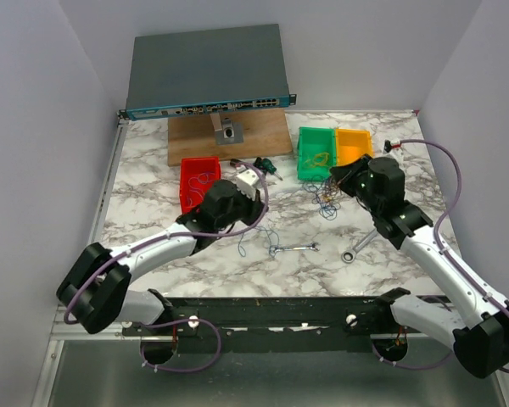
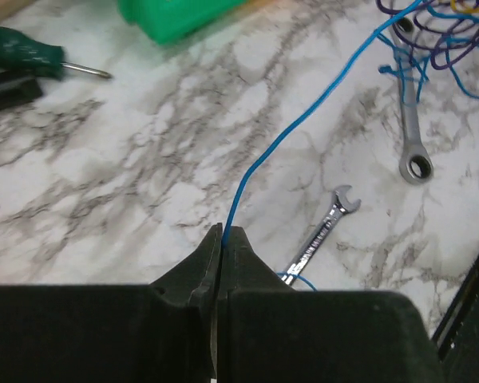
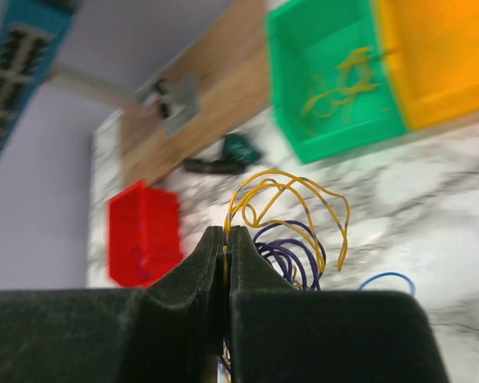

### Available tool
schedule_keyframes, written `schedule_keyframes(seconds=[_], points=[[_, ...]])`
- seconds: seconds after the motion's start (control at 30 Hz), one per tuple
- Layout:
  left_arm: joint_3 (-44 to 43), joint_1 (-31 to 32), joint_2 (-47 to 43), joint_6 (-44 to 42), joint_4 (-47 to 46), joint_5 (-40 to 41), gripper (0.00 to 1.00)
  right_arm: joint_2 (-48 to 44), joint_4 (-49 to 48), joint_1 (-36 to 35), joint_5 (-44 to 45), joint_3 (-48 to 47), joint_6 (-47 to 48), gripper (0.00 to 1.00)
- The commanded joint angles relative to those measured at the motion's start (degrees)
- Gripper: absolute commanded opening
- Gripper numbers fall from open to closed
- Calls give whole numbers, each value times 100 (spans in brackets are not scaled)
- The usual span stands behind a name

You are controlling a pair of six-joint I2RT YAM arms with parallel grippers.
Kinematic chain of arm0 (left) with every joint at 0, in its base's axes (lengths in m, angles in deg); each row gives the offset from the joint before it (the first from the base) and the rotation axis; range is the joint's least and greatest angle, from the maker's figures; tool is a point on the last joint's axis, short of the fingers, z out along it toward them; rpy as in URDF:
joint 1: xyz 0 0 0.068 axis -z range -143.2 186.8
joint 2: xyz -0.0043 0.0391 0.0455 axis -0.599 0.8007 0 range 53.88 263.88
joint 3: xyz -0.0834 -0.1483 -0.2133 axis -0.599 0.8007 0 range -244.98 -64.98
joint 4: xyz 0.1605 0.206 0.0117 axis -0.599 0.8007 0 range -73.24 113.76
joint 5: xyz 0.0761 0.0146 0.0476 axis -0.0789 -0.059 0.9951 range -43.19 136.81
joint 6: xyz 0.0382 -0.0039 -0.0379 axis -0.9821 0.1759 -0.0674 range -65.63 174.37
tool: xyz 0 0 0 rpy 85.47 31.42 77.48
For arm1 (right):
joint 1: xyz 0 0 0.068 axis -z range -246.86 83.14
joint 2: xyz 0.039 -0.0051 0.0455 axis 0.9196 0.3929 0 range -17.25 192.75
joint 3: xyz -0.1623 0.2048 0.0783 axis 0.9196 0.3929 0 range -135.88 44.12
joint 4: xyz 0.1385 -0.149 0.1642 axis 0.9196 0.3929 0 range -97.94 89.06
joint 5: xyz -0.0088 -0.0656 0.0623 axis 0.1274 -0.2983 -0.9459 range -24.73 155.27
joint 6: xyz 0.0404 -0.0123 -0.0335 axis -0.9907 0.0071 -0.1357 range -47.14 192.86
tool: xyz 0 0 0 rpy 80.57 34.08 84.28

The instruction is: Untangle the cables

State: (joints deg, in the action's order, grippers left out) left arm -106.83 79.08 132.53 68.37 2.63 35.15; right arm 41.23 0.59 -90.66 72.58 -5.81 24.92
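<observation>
The cables are thin wire loops, tangled in a bundle [image 1: 325, 202] hanging from my right gripper above the marble table [image 1: 153, 212]. My left gripper [image 2: 224, 231] is shut on a blue cable [image 2: 303, 120], which runs taut up and right toward the bundle [image 2: 439, 32]. In the top view the left gripper [image 1: 256, 185] sits near the table's middle. My right gripper [image 3: 227, 233] is shut on a yellow cable [image 3: 295, 195], lifted, with purple loops [image 3: 283, 255] hanging behind it. A blue strand [image 3: 387, 279] lies lower right. The right gripper [image 1: 339, 178] holds up the bundle.
Two silver wrenches [image 1: 293, 248] [image 1: 359, 244] lie toward the near edge. A red bin [image 1: 198, 182], a green bin [image 1: 316, 153] holding yellow wire and an orange bin [image 1: 354, 146] stand further back. A green-handled screwdriver [image 1: 263, 165] lies by a wooden board [image 1: 229, 136].
</observation>
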Motion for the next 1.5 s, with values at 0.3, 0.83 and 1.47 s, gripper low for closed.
schedule_keyframes(seconds=[0.3, 0.83, 1.47], points=[[1345, -1618, -1316, 1641, -533, 1345, 0, 530, 1291, 59, 4432, 448, -278, 1], [728, -1471, -870, 1104, 57, 235, 33, 1018, -544, -225, -1012, 485, 2500, 100], [131, -1203, -672, 1918, 2124, 1008, 87, 1743, -2452, -635, -1361, 1274, 2200, 100]])
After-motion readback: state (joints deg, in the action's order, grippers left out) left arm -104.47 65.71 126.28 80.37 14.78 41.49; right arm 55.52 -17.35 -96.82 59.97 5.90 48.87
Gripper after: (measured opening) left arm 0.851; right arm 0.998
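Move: The blue strand runs taut from the left fingers to the bundle hanging under the right hand, some 19 cm to the left hand's right, 5 cm farther out and slightly higher. From the left hand, the bare marble for the blue strand lies about 5 cm ahead, 6 cm left and 13 cm down; the red bin is 20 cm ahead, 18 cm left; the small wrench 11 cm right, level with it. From the right hand, the bare marble for the bundle is 4 cm right and 25 cm down; the green bin is 24 cm ahead, 1 cm left. Blue strand and bundle are drawn apart: the left hand, still pinching the strand, goes about 14 cm left and forward, while the right swings its bundle some 12 cm right and 9 cm down. The right opens wide low over the marble, then sweeps about 18 cm back left, turning counter-clockwise; the left eases back a little rightward and opens to let go. ##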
